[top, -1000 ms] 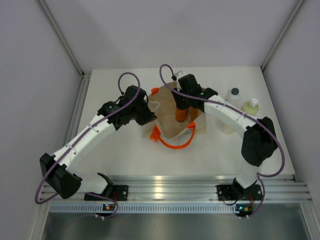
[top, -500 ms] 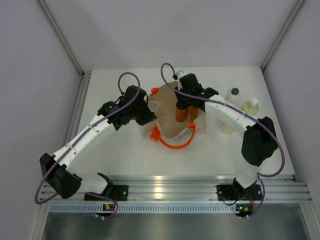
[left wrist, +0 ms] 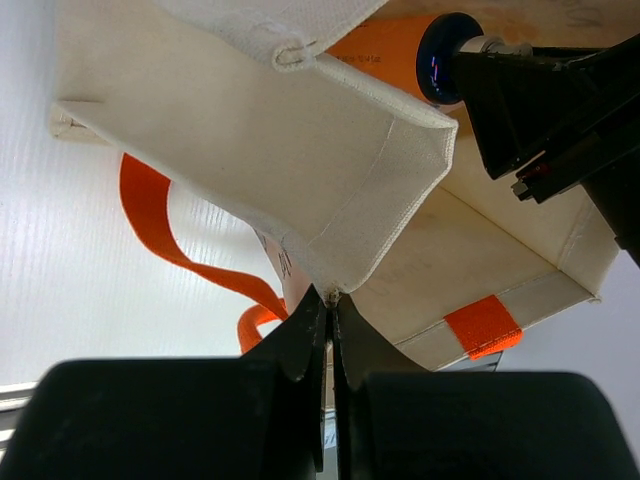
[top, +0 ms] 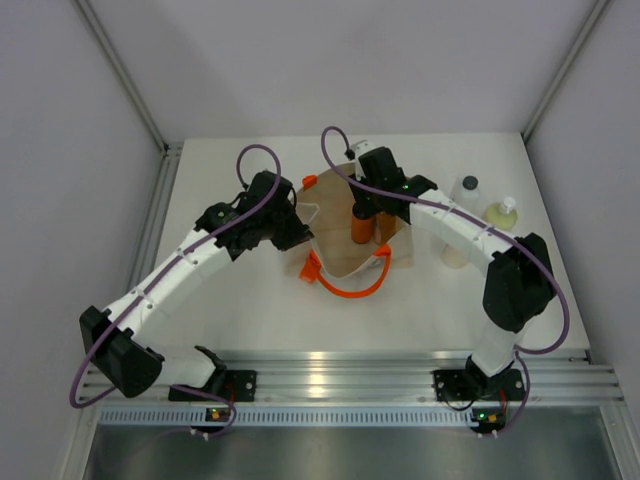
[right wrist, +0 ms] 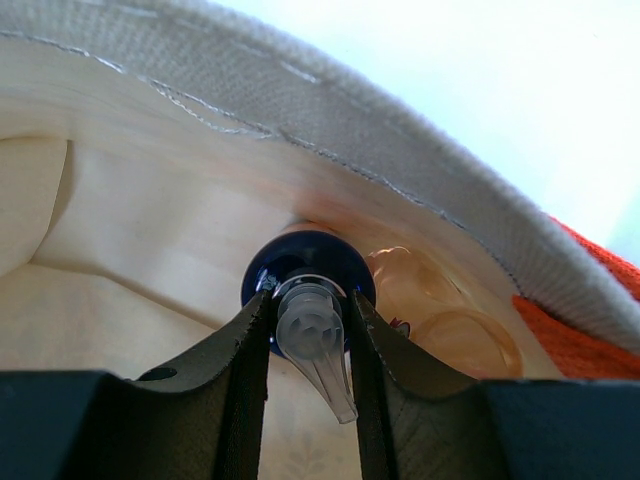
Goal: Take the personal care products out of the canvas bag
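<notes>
The beige canvas bag (top: 338, 255) with orange handles (top: 345, 288) lies mid-table, its mouth held open. My left gripper (left wrist: 331, 298) is shut on a corner of the bag's rim (left wrist: 340, 200), at the bag's left side (top: 300, 233). My right gripper (top: 362, 212) reaches into the bag. Its fingers (right wrist: 245, 350) are shut on the clear pump head (right wrist: 312, 335) of the orange bottle (left wrist: 385, 55), just above the dark cap (right wrist: 310, 262). A slim amber bottle (right wrist: 445, 320) lies beside it inside the bag.
Three bottles stand right of the bag: a white one with a dark cap (top: 467, 190), a pale yellow-green one with a white cap (top: 503, 211) and a cream cylinder (top: 455, 250). Grey walls enclose the table; a metal rail runs along the near edge.
My right gripper has closed on the orange bottle's pump head inside the bag. The left gripper and the bag have stayed put.
</notes>
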Robot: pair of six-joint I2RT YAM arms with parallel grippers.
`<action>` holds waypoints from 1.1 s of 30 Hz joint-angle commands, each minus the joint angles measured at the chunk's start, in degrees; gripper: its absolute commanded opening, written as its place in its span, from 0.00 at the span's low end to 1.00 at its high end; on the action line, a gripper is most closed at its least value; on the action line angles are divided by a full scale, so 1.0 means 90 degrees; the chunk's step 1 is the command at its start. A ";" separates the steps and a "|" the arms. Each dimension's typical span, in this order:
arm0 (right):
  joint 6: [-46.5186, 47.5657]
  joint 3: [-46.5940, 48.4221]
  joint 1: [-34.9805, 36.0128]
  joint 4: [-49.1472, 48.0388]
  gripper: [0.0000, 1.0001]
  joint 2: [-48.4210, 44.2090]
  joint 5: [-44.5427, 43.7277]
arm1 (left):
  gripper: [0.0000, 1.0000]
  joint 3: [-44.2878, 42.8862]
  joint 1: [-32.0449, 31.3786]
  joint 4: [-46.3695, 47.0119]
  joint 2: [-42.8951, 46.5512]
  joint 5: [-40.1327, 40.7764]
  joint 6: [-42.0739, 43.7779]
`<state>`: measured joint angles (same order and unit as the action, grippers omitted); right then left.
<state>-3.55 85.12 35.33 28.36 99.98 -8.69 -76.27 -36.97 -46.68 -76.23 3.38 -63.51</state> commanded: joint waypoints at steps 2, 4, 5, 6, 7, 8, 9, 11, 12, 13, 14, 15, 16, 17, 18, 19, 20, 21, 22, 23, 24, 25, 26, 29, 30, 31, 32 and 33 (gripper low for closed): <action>0.0092 0.0249 -0.0020 -0.0387 0.00 -0.0377 -0.0031 | 0.00 -0.0051 -0.0033 0.0001 -0.0104 -0.0238 0.0054; 0.0102 0.0346 0.0019 -0.0387 0.00 -0.0523 -0.0070 | 0.00 -0.0080 -0.0033 0.0001 -0.0114 -0.0229 0.0064; 0.0102 0.0385 0.0029 -0.0378 0.00 -0.0562 -0.0089 | 0.00 -0.0090 -0.0042 0.0001 -0.0114 -0.0219 0.0074; 0.0102 0.0453 0.0039 -0.0368 0.00 -0.0659 -0.0089 | 0.00 -0.0090 -0.0033 0.0001 -0.0114 -0.0209 0.0074; 0.0111 0.0493 0.0058 -0.0339 0.00 -0.0699 -0.0099 | 0.00 -0.0090 -0.0042 0.0001 -0.0124 -0.0209 0.0074; 0.0111 0.0542 0.0078 -0.0310 0.00 -0.0738 -0.0089 | 0.00 -0.0090 -0.0033 0.0001 -0.0124 -0.0219 0.0074; 0.0111 0.0639 0.0088 -0.0271 0.00 -0.0806 -0.0080 | 0.00 -0.0090 -0.0033 0.0001 -0.0124 -0.0219 0.0064; 0.0170 0.0727 0.0156 -0.0173 0.00 -0.0875 -0.0070 | 0.00 -0.0080 -0.0033 0.0001 -0.0144 -0.0209 0.0064; 0.0189 0.0805 0.0176 -0.0144 0.00 -0.0943 -0.0050 | 0.00 -0.0080 -0.0033 0.0001 -0.0134 -0.0209 0.0064; 0.0219 0.0854 0.0224 -0.0114 0.00 -0.0982 -0.0060 | 0.00 -0.0061 -0.0033 0.0010 -0.0134 -0.0219 0.0064; 0.0248 0.0903 0.0244 -0.0066 0.00 -0.1011 -0.0050 | 0.00 -0.0070 -0.0033 0.0010 -0.0144 -0.0209 0.0064; 0.0248 0.0981 0.0264 0.0003 0.00 -0.1089 -0.0050 | 0.00 -0.0071 -0.0033 0.0001 -0.0144 -0.0219 0.0064; 0.0277 0.1030 0.0283 0.0042 0.00 -0.1129 -0.0060 | 0.00 -0.0071 -0.0033 0.0001 -0.0144 -0.0209 0.0054; 0.0287 0.1098 0.0332 0.0091 0.00 -0.1158 -0.0060 | 0.00 -0.0061 -0.0033 0.0001 -0.0144 -0.0209 0.0054; 0.0307 0.1224 0.0351 0.0197 0.00 -0.1226 -0.0050 | 0.00 -0.0061 -0.0033 0.0001 -0.0144 -0.0200 0.0064; 0.0345 0.1293 0.0371 0.0266 0.00 -0.1265 -0.0050 | 0.00 -0.0061 -0.0042 0.0010 -0.0134 -0.0190 0.0064; 0.0336 0.1371 0.0410 0.0315 0.00 -0.1295 -0.0050 | 0.00 -0.0061 -0.0042 0.0001 -0.0144 -0.0190 0.0074; 0.0346 0.1517 0.0420 0.0354 0.00 -0.1353 -0.0012 | 0.00 -0.0061 -0.0033 0.0001 -0.0153 -0.0190 0.0074; 0.0607 0.1596 0.0430 0.0442 0.00 -0.1392 0.0095 | 0.00 -0.0070 -0.0033 0.0001 -0.0153 -0.0180 0.0074; 0.0658 0.1664 0.0439 0.0510 0.00 -0.1412 0.0145 | 0.00 -0.0071 -0.0033 0.0001 -0.0153 -0.0190 0.0074; 0.0697 0.1858 0.0439 0.0569 0.00 -0.1441 0.0193 | 0.00 -0.0071 -0.0033 0.0001 -0.0153 -0.0170 0.0074; 0.0746 0.1947 0.0439 0.0676 0.00 -0.1451 0.0204 | 0.00 -0.0071 -0.0033 0.0001 -0.0144 -0.0160 0.0074; 0.0756 0.2026 0.0449 0.0725 0.00 -0.1471 0.0204 | 0.00 -0.0071 -0.0042 0.0001 -0.0144 -0.0160 0.0064; 0.0814 0.2416 0.0440 0.0910 0.00 -0.1558 0.0106 | 0.00 -0.0080 -0.0033 0.0001 -0.0153 -0.0151 0.0074; 0.0844 0.2630 0.0449 0.0979 0.00 -0.1559 0.0048 | 0.00 -0.0071 -0.0033 0.0001 -0.0153 -0.0160 0.0074; 0.0892 0.2767 0.0440 0.1067 0.00 -0.1549 -0.0088 | 0.00 -0.0071 -0.0033 0.0001 -0.0163 -0.0170 0.0074; 0.0912 0.2894 0.0439 0.1213 0.00 -0.1539 -0.0167 | 0.00 -0.0061 -0.0033 0.0001 -0.0154 -0.0189 0.0064; 0.0932 0.3079 0.0439 0.1263 0.00 -0.1549 -0.0332 | 0.00 -0.0061 -0.0042 0.0001 -0.0173 -0.0190 0.0083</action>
<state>2.96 105.69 38.50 40.56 90.24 -8.14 -76.29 -36.97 -46.63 -76.42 3.25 -63.00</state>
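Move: The orange bottle still stands in the canvas bag, its blue collar already between the right fingers, its middle about 8 cm straight below that hand. The amber bottle with the pink cap is level with it, some 6 cm to the right; the bag's mouth centres about 4 cm back, 3 cm left and 5 cm above. From the left hand, the orange bottle lies roughly 12 cm ahead, 12 cm right and 15 cm lower. The orange bottle is drawn almost straight up from the bag floor by the right hand, about 19 cm, slowly at first and then briskly, easing slightly back while the fingers tip some 15 degrees outward from pointing down. The fingers keep their grip on the bottle's top. The left hand stays put, still pinching the bag's near-left corner. ##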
